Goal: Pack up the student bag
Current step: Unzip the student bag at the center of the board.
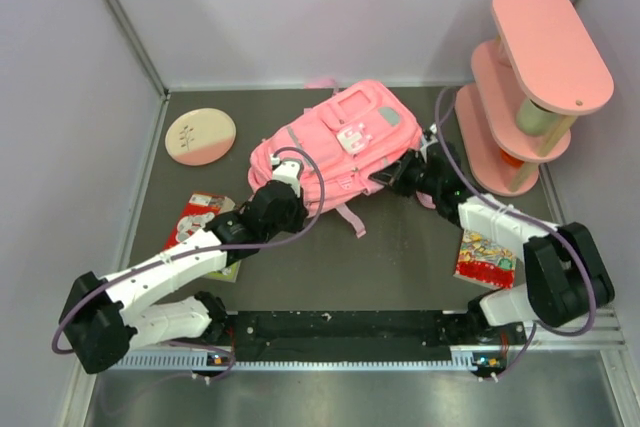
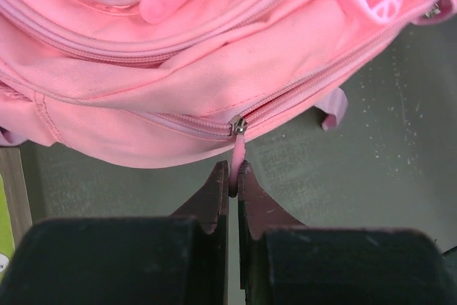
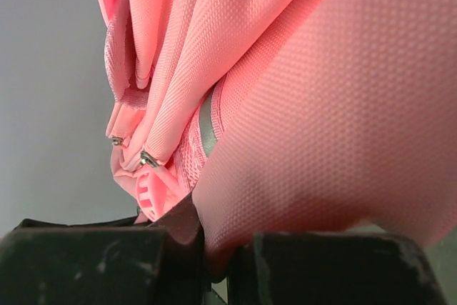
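The student bag [image 1: 340, 142], a large pink backpack with grey zipper strips and a small white patch, lies on the dark table at centre back. My left gripper [image 1: 287, 169] is at its near left edge. In the left wrist view that gripper [image 2: 235, 176] is shut on a pink zipper pull [image 2: 238, 156], which hangs from a partly open zipper on the bag [image 2: 178, 55]. My right gripper [image 1: 385, 175] is at the bag's near right side. In the right wrist view it [image 3: 214, 248] is shut on a fold of the bag's fabric [image 3: 343, 105], next to a pink plastic buckle [image 3: 153, 191].
A pink tiered shelf [image 1: 530, 77] stands at the back right. A round pink-and-cream disc [image 1: 200, 137] lies at the back left. A red-and-white packet [image 1: 195, 219] lies partly under the left arm. A colourful red book [image 1: 487, 257] lies under the right arm.
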Available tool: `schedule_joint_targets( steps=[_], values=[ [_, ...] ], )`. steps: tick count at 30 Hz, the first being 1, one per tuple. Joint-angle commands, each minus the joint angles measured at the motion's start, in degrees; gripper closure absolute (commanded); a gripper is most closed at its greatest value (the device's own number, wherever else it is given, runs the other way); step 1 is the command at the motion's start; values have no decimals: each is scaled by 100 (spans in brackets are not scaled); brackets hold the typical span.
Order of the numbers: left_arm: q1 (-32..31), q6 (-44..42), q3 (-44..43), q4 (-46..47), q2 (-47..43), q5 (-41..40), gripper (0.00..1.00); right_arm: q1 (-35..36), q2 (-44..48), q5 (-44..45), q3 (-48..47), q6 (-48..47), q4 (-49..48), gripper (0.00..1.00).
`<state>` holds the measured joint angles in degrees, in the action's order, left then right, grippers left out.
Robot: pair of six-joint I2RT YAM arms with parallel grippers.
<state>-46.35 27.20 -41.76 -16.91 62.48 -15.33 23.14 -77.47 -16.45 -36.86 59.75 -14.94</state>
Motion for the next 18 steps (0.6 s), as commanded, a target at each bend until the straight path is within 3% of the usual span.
schedule_joint_targets(
  steps=[1,8,9,12,15,16,18],
  values=[
    [144,-505,114,-728,-385,-68,100,-687,-495,-102,-1294,-1578,806,100],
    [-796,-84,309,-104,-255,478,100,-969,-1937,-359,-2501,-2239,1694,100],
    [-893,-22,309,19,-175,531,100,-969,-2060,-316,-2597,-2257,1800,96],
    [-1131,250,291,388,185,549,100,-969,-1974,-245,-2476,-2240,2039,75],
    [-1166,417,221,652,493,558,100,-986,-1457,18,-1994,-2108,2065,44],
    [-1166,452,160,680,563,558,100,-986,-1055,175,-1852,-2055,2074,30],
    [-1166,453,89,759,730,549,100,-978,-683,256,-1423,-1959,2126,27]
  ],
)
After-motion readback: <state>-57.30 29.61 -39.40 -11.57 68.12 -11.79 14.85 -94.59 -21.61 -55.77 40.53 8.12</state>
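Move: Between the left fingers the zip pull is already pinched, its slider some 2 cm ahead; the student bag's middle lies about 16 cm ahead and 7 cm right, its loose strap level and 10 cm right, the red book level and 21 cm left. The right hand already grips the bag's near right corner, with the bag's middle about 8 cm ahead and 8 cm left, and the pencil case 12 cm right and 1 cm ahead, lower down. Swinging the bag round between them, the left hand keeps its pinch on the zip pull, rises a little, then draws back, right and down, turning slightly clockwise, while the right carries its corner about 4 cm forward with a counter-clockwise turn. The right hand then sinks some 5 cm, opens wide to let go of the corner and moves right towards the pencil case. ##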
